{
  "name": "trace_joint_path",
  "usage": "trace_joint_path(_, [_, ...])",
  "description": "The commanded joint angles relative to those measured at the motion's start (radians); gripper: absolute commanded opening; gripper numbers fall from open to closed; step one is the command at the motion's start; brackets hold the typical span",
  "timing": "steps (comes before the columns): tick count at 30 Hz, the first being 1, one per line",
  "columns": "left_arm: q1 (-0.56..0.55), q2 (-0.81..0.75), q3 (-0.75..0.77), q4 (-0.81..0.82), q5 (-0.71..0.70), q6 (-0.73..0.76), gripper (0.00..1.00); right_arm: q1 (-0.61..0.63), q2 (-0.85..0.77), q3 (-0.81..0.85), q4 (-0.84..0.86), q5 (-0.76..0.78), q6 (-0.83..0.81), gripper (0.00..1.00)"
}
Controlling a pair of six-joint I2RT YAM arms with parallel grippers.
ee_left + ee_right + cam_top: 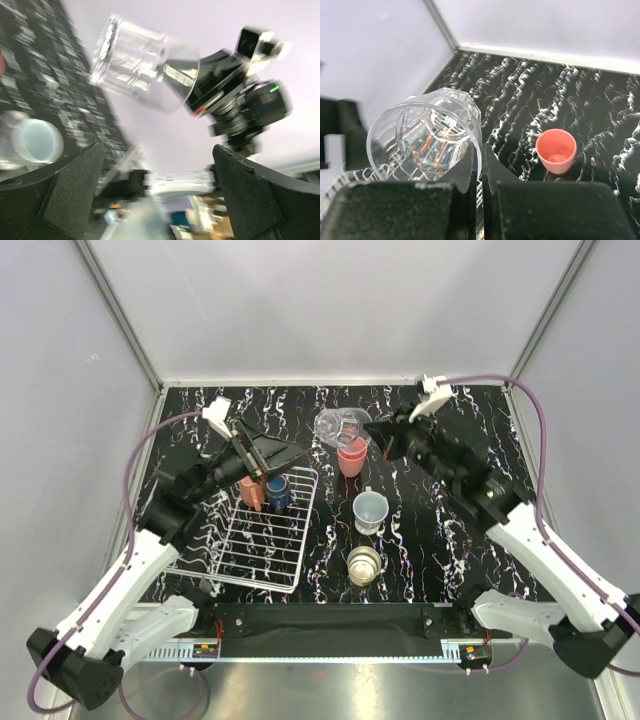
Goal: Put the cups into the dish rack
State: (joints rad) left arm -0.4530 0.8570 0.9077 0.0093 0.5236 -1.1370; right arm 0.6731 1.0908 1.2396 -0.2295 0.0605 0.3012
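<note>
My right gripper point(372, 430) is shut on the rim of a clear glass point(338, 426), holding it on its side in the air above the table; the right wrist view shows its jaws pinching the glass wall point(427, 135). Below it stands a coral-red tumbler point(351, 457) point(556, 150). The white dish rack point(262, 558) holds a salmon mug point(249, 491) and a dark blue cup point(278, 492). My left gripper point(283, 458) point(160, 175) hangs open and empty over the rack's far end. Its blurred view shows the clear glass point(140, 65).
A pale blue-white mug point(370, 511) point(35, 142) stands right of the rack, and a beige cup point(364, 565) sits nearer the front edge. White walls enclose the black marbled table point(450, 550) on three sides.
</note>
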Motion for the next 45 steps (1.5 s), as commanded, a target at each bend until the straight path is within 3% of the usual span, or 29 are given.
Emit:
trace_joint_path(1, [-0.087,0.048,-0.021,0.305,0.033,-0.253,0.96,-0.003,-0.115,-0.112,0.267,-0.109,-0.059,0.00])
trace_joint_path(6, [-0.211,0.097,-0.055,0.464,-0.082,-0.414,0.96,-0.003,-0.199,-0.187,0.355,-0.148,-0.070,0.00])
trace_joint_path(15, [-0.227,0.125,-0.090,0.511,-0.137,-0.671,0.99,-0.004,-0.304,-0.255,0.413,-0.266,-0.082,0.00])
trace_joint_path(23, [-0.248,0.169,-0.010,0.469,-0.139,-0.676,0.99,-0.003,-0.313,-0.296,0.467,-0.382,-0.085,0.00])
trace_joint_path(28, [-0.259,0.177,0.005,0.501,-0.131,-0.639,0.98,-0.003,-0.299,-0.299,0.469,-0.370,-0.080,0.00])
trace_joint_path(39, [-0.265,0.146,-0.023,0.543,-0.158,-0.610,0.85,-0.004,-0.313,-0.308,0.464,-0.350,-0.083,0.00])
trace_joint_path(45, [-0.265,0.171,-0.065,0.705,-0.143,-0.641,0.71,-0.004,-0.325,-0.307,0.434,-0.341,-0.089,0.00])
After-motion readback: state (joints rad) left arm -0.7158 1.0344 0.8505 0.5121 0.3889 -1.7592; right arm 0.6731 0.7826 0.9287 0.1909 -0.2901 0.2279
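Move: The glass is already pinched at its rim in the right hand, its middle about 6 cm to that hand's left and 1 cm ahead. From the open left hand, it lies some 10 cm right and 7 cm ahead at about the same height. The red cup stands about 11 cm ahead and 3 cm left of the right hand, 33 cm below; the white cup is 2 cm back and directly below it. The blue cup is some 11 cm ahead, 5 cm left and 32 cm below the left hand. Back about 9 cm and then also up some 5 cm, the right hand brings the glass, turning about 20 degrees counter-clockwise and tipping its fingers up while keeping its pinch on the rim. The left hand goes right towards the glass base about 7 cm and rises about 5 cm, slightly back, rolling its left side down; its wide-open fingers come around the base, then start to close. ##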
